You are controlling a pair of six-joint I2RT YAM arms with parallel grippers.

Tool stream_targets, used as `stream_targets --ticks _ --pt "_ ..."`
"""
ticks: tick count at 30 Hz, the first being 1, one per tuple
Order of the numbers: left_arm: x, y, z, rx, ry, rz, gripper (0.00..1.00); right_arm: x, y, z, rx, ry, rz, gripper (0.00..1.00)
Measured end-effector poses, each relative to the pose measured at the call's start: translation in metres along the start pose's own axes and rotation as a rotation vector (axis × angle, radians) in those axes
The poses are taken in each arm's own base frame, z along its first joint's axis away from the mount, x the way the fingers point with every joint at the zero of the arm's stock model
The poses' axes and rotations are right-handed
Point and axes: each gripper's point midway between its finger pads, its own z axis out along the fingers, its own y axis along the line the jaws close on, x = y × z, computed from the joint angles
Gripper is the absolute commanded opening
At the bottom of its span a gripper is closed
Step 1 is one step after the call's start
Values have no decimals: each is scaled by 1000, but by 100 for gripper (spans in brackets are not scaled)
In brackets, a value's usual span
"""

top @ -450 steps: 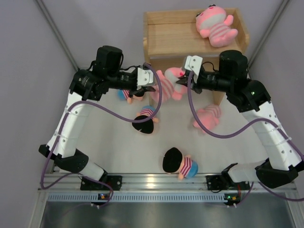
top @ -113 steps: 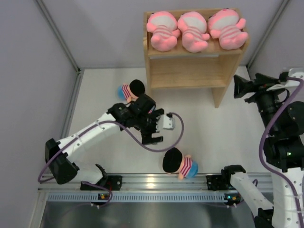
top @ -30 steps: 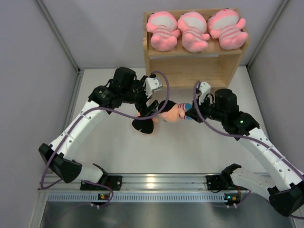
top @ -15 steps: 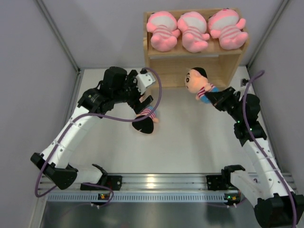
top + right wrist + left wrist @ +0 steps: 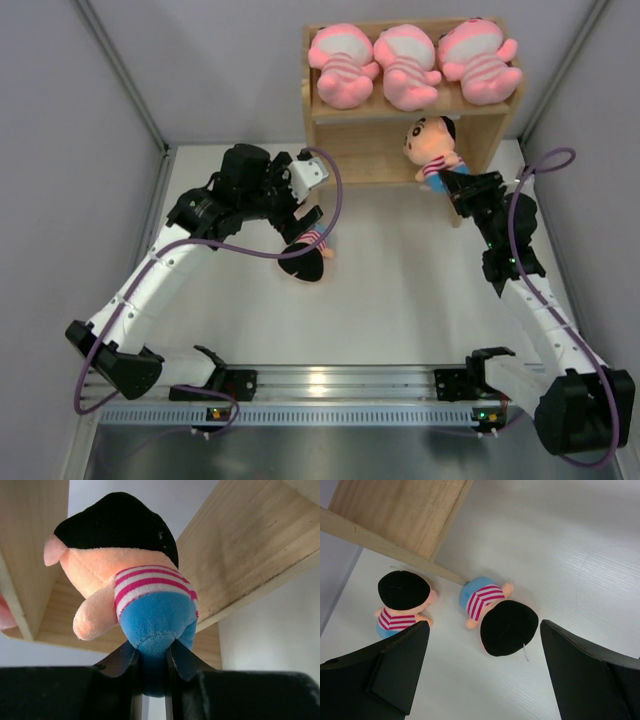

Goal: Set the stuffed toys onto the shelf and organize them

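Observation:
The wooden shelf (image 5: 372, 152) stands at the back, with three pink toys (image 5: 408, 65) side by side on its top tier. My right gripper (image 5: 452, 178) is shut on the blue shorts of a black-haired doll (image 5: 430, 143) and holds it upright at the lower tier's opening; the wrist view shows the doll (image 5: 131, 575) between the shelf's wood panels (image 5: 250, 545). My left gripper (image 5: 305, 215) is open and empty above a doll lying on the table (image 5: 302, 257). Its wrist view shows that doll (image 5: 501, 622) and another doll (image 5: 402, 600) by the shelf's foot (image 5: 395, 515).
Grey walls (image 5: 80, 120) close in both sides and the back. A metal rail (image 5: 330, 385) with the arm bases runs along the near edge. Purple cables (image 5: 250, 250) hang from both arms. The second floor doll is hidden under the left arm in the top view.
My right gripper has carried the doll back and right, up to the shelf's lower tier. The left arm has barely moved.

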Motion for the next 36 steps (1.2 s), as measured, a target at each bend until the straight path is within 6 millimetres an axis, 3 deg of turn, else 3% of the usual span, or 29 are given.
stream_targets --ticks 6,13,26,31,36 --pt "1 0 0 1 1 8 98 3 -26 26 77 -29 40 38" --pt "0 0 0 4 0 18 98 -3 -44 40 131 -91 70 50" --pt "-1 -4 2 27 -8 24 98 -17 -37 55 137 -148 54 71" --pt "-2 -5 2 35 -12 24 98 -12 -36 49 157 -145 21 75" --pt "-2 -6 2 42 -15 25 98 -21 -23 35 141 -169 -8 79"
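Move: Inside the shelf's lower compartment, the resting spot for the held doll lies about 9 cm ahead of the right hand, 3 cm to its left and some 4 cm lower. The shelf's right side panel stands roughly 8 cm ahead and 7 cm to the right; on the top board the right pink toy is about 12 cm ahead, 2 cm right and 25 cm up. From the left hand that spot is about 17 cm ahead, 30 cm right and 3 cm below. Easing the black-haired doll, held by its blue lower end, into the lower compartment, the right hand goes about 6 cm forward while sinking nearly 4 cm and drifting slightly right. The fingers spread wide as it advances and let go, the wrist turning some 10 degrees clockwise; then the hand rises and backs off about 2 cm, still close around the doll's blue end. ##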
